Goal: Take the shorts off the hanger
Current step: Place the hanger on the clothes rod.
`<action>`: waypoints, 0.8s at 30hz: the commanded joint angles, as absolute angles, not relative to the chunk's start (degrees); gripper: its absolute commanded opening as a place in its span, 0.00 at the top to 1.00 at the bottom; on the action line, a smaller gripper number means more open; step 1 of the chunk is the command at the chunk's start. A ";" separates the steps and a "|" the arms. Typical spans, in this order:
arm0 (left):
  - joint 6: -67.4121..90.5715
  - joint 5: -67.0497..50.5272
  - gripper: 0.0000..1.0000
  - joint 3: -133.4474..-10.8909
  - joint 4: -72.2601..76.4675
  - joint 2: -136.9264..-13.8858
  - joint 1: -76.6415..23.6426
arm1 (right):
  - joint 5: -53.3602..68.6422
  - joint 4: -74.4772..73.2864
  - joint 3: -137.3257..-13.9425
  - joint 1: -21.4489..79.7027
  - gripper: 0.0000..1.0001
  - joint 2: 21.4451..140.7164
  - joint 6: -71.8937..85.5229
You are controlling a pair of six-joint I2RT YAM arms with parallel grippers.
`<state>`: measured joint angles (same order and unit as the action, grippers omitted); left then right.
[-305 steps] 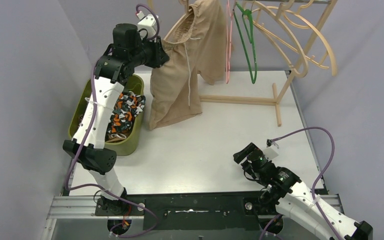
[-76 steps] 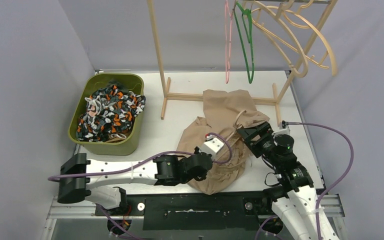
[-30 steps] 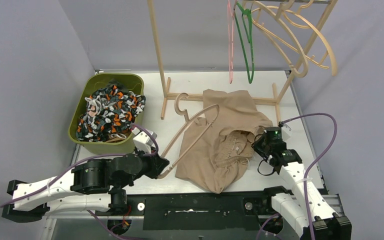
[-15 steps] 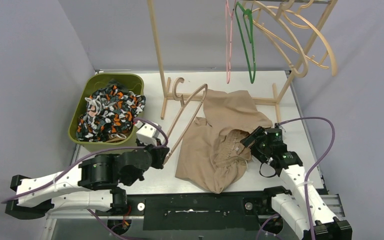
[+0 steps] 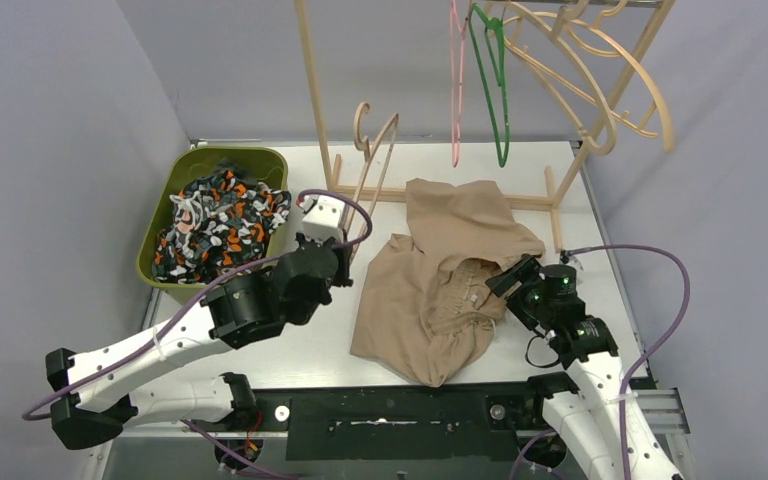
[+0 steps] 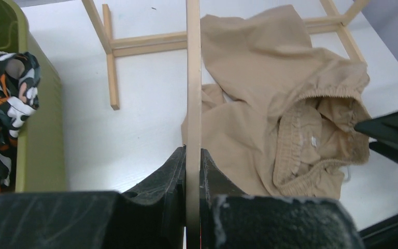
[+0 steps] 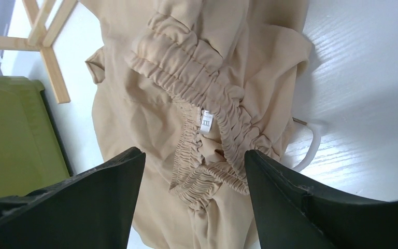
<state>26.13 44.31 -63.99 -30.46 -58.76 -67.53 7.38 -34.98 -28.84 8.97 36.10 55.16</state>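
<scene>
The beige shorts (image 5: 440,290) lie crumpled on the white table, off the hanger, with the gathered waistband (image 7: 207,104) facing up. My left gripper (image 5: 342,262) is shut on the bare wooden hanger (image 5: 378,155), which it holds upright left of the shorts. In the left wrist view the hanger's bar (image 6: 193,78) runs straight up from between the jaws of that gripper (image 6: 193,155). My right gripper (image 5: 506,281) hovers open over the waistband's right end. Its fingers (image 7: 109,187) straddle the cloth without touching it, and nothing is held in the gripper (image 7: 194,155).
A green bin (image 5: 160,215) at the left holds camouflage shorts (image 5: 220,220). The wooden rack (image 5: 315,110) stands at the back with pink, green (image 5: 495,90) and wooden hangers, its base bars (image 5: 480,196) on the table. A white drawstring (image 7: 311,150) loops beside the waistband.
My left gripper has moved the hanger down and away from the rack, clear of the shorts. My right gripper has stayed open and moved up over the waistband.
</scene>
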 commanded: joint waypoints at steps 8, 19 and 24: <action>14.46 31.14 1.00 -78.95 -21.56 -65.06 -57.33 | 5.33 -35.90 -31.17 8.61 0.28 34.06 56.18; 8.18 37.00 1.00 -95.59 -24.61 -75.33 -55.20 | 5.81 -36.16 -30.78 8.59 0.27 34.54 56.79; 10.27 30.99 1.00 -104.33 -29.90 -81.05 -49.87 | 5.72 -36.55 -30.68 8.62 0.27 34.45 56.43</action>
<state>10.74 35.57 -97.19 -28.49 -78.41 -53.69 6.28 -37.45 -29.21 8.97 34.44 56.42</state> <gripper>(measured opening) 0.064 0.726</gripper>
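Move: The bare wooden hanger is already in the left hand's fingers, and the free stretch of clothes rod it is meant for lies roughly 21 cm ahead, 4 cm to the right and 20 cm above. The pink hanger hangs about 20 cm ahead, 16 cm to the right and 12 cm higher, with the green hanger some 6 cm farther right. From the right hand, that rod stretch is about 21 cm ahead, 27 cm left and 38 cm up. Still pinching the wooden hanger in shut fingers, hook end leading, the left hand first eases forward a few centimetres, then climbs steeply towards the free stretch of clothes rod left of the pink hanger, about 13 cm up and 9 cm forward in all, with only a slight drift to the right. On the way the wrist tips the fingers up by some 10 degrees, lifting the hook end, and the rise slackens near the end as the forward reach picks up again. ##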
